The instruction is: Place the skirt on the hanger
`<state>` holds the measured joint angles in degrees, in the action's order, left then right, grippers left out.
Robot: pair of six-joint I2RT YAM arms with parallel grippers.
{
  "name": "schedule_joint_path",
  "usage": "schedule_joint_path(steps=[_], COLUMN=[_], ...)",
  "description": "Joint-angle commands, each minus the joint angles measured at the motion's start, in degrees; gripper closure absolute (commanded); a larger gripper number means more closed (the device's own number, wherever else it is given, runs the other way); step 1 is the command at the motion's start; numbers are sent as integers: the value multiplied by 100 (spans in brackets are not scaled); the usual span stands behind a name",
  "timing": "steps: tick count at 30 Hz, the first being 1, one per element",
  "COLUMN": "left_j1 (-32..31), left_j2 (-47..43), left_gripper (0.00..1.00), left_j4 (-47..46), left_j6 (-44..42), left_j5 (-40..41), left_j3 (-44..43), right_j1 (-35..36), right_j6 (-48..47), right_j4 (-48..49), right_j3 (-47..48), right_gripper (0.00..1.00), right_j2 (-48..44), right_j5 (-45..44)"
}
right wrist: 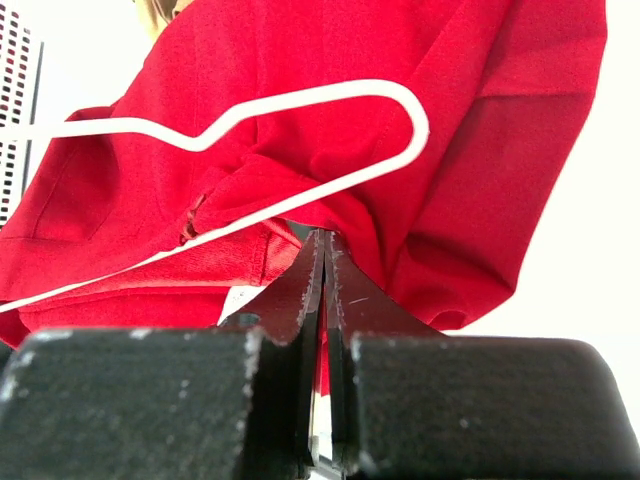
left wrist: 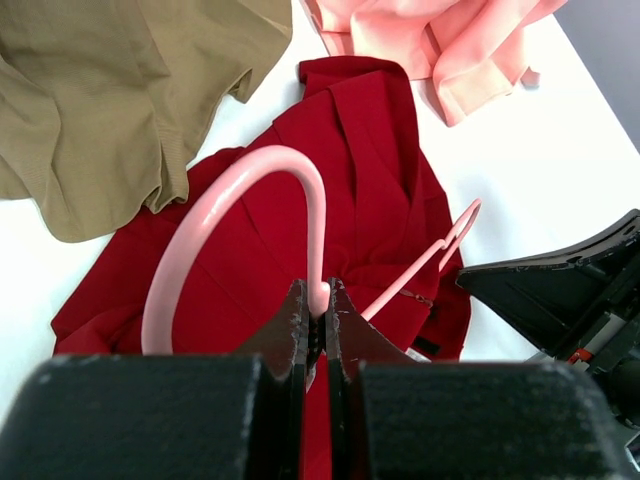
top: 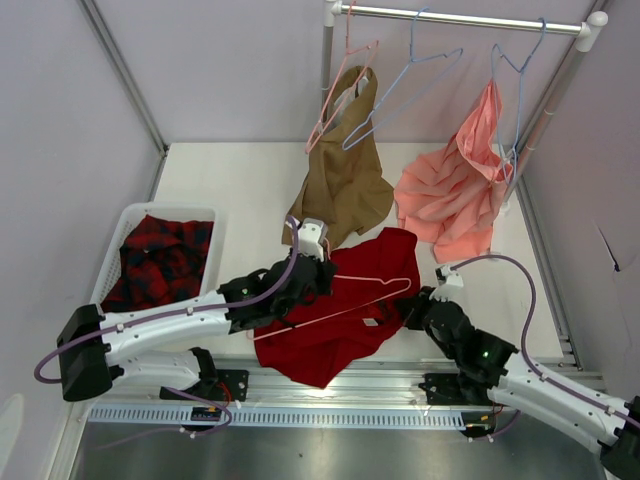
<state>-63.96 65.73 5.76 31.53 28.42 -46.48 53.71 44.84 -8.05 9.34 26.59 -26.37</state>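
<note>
The deep-red skirt (top: 350, 305) lies crumpled on the white table in front of both arms. The pale-pink hanger (top: 375, 278) lies across it, with its hook toward the left arm. My left gripper (top: 318, 272) is shut on the hanger (left wrist: 215, 205) at the base of the hook, with the skirt (left wrist: 370, 170) spread beyond the left gripper (left wrist: 318, 300). My right gripper (top: 415, 305) sits at the skirt's right edge. In the right wrist view the right gripper (right wrist: 324, 240) is shut on nothing in front of the skirt (right wrist: 500, 150), just below the hanger's (right wrist: 330, 92) rounded end.
A white basket (top: 165, 212) at the left holds a red-and-black plaid garment (top: 160, 262). A tan garment (top: 345, 180) and a salmon-pink one (top: 450, 200) hang from the rail (top: 470, 18) at the back, beside light-blue hangers (top: 400, 90). Their hems reach the table behind the skirt.
</note>
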Motion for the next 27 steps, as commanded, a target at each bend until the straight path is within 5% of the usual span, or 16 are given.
schedule_joint_path(steps=[1, 10, 14, 19, 27], left_j1=[86, 121, 130, 130, 130], left_j2=[-236, -210, -166, -122, -43], left_gripper=[100, 100, 100, 100, 100], left_j4=[-66, -31, -66, -93, -110], left_j6=[73, 55, 99, 99, 99], left_j5=[-21, -109, -153, -153, -206], left_j3=[-327, -371, -327, -336, -371], right_j1=[-132, -995, -723, 321, 570], right_j6=[121, -115, -423, -626, -687], right_j4=[-311, 128, 401, 446, 533], right_j3=[278, 358, 375, 586, 683], right_gripper=[100, 100, 86, 78, 62], right_j2=[-101, 118, 460, 1048, 1841], right_j5=[96, 1635, 1793, 708, -324])
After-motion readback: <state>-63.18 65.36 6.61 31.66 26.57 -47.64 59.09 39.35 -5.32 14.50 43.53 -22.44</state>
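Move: The right hand, shut and empty, hangs by the skirt's right-hand edge. The folded waistband corner it goes for lies about 3 cm to its left, 1 cm back and 4 cm below. The white label sits some 3 cm farther left of that corner; the pink hanger's right end is about 5 cm ahead of the hand, roughly at its height. From the left hand, which holds the hanger's neck, the corner is around 14 cm right, 6 cm back and 12 cm down. Leftward in the main, after first easing barely 1 cm right and forward: the right hand swings some 4–5 cm left and about 3 cm back over the skirt's waistband corner, then comes a little forward again, sinking 2 cm throughout. It turns about 10 degrees counter-clockwise while its shut fingers part to over a third open, astride the fold beside the label. The left hand keeps its pinch on the hanger's neck and lifts it about 1 cm. ##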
